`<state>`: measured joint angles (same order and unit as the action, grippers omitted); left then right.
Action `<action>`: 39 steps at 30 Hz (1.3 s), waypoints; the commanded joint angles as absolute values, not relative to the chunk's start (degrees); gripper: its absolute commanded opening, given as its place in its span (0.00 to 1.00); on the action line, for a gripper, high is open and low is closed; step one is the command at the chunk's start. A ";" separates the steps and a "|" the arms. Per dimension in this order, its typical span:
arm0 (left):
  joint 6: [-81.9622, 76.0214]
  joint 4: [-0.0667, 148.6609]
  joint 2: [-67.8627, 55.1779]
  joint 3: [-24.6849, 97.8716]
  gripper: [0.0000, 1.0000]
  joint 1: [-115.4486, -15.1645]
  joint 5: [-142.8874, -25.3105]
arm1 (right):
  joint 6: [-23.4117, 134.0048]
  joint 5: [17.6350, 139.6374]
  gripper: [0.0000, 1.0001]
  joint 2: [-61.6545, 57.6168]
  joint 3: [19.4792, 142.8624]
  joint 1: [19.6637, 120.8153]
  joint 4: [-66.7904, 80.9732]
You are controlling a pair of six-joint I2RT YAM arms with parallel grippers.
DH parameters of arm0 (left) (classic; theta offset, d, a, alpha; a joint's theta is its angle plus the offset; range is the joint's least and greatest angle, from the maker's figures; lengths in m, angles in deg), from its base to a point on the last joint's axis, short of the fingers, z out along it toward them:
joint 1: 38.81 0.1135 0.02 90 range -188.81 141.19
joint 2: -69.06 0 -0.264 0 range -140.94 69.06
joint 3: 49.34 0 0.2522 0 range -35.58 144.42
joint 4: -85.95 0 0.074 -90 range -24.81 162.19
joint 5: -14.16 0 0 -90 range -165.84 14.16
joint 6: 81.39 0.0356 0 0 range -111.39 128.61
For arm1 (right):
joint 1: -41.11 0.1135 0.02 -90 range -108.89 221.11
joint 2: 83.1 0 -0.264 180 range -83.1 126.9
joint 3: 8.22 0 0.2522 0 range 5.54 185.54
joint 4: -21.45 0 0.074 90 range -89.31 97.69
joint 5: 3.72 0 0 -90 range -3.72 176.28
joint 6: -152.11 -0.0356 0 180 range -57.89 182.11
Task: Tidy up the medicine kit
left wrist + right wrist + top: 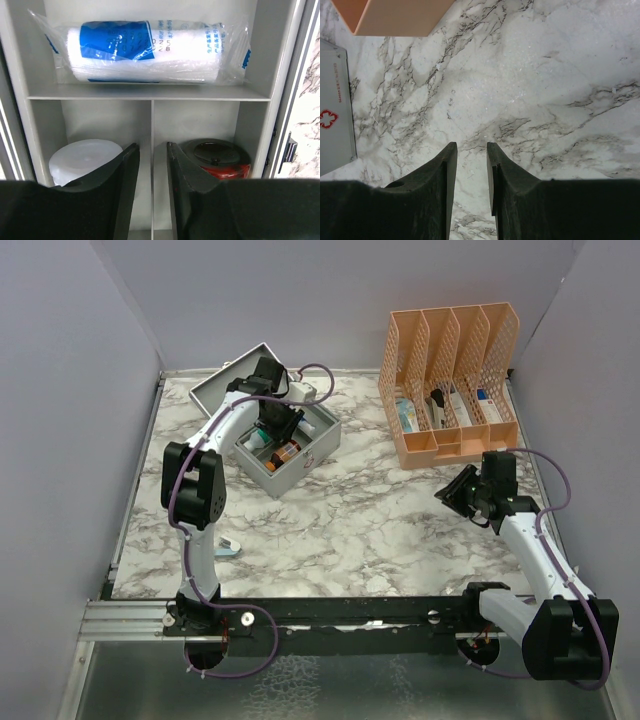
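The medicine kit is a grey metal box standing open at the back left, its lid tipped back. My left gripper hovers over its inside. In the left wrist view the left gripper is open a little with nothing between its fingers, above the divider that splits two compartments. A white round-capped container sits in the left one, and a brown bottle with an orange cap in the right one. A bagged blue-and-white roll fills the long compartment beyond. My right gripper is open and empty over bare marble.
An orange mesh file organizer with several packets in its slots stands at the back right; its corner shows in the right wrist view, as does the kit's front with a red cross. A small blue-and-white item lies by the left arm.
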<state>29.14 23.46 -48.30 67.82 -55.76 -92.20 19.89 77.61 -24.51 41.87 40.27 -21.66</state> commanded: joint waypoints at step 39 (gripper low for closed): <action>-12.10 56.59 -17.68 47.70 0.99 -28.02 -74.58 | 22.41 70.60 0.34 -24.22 42.25 40.89 -17.64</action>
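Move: The left hand is down at the tray in the grey box, its fingers astride the divider, and the open lid's middle lies about 11 cm ahead, 9 cm left and 4 cm higher. Around the hand, a few centimetres lower, are the white bottle 4 cm left and level with it, the brown bottle 3 cm back, and the white-blue roll 4 cm ahead and 5 cm right. From the right hand the lid lies roughly 25 cm ahead and 47 cm left, slightly higher. Left hand spreads wide, rises off the divider, then sweeps some 22 cm left towards the lid's outer corner, turning counter-clockwise. ##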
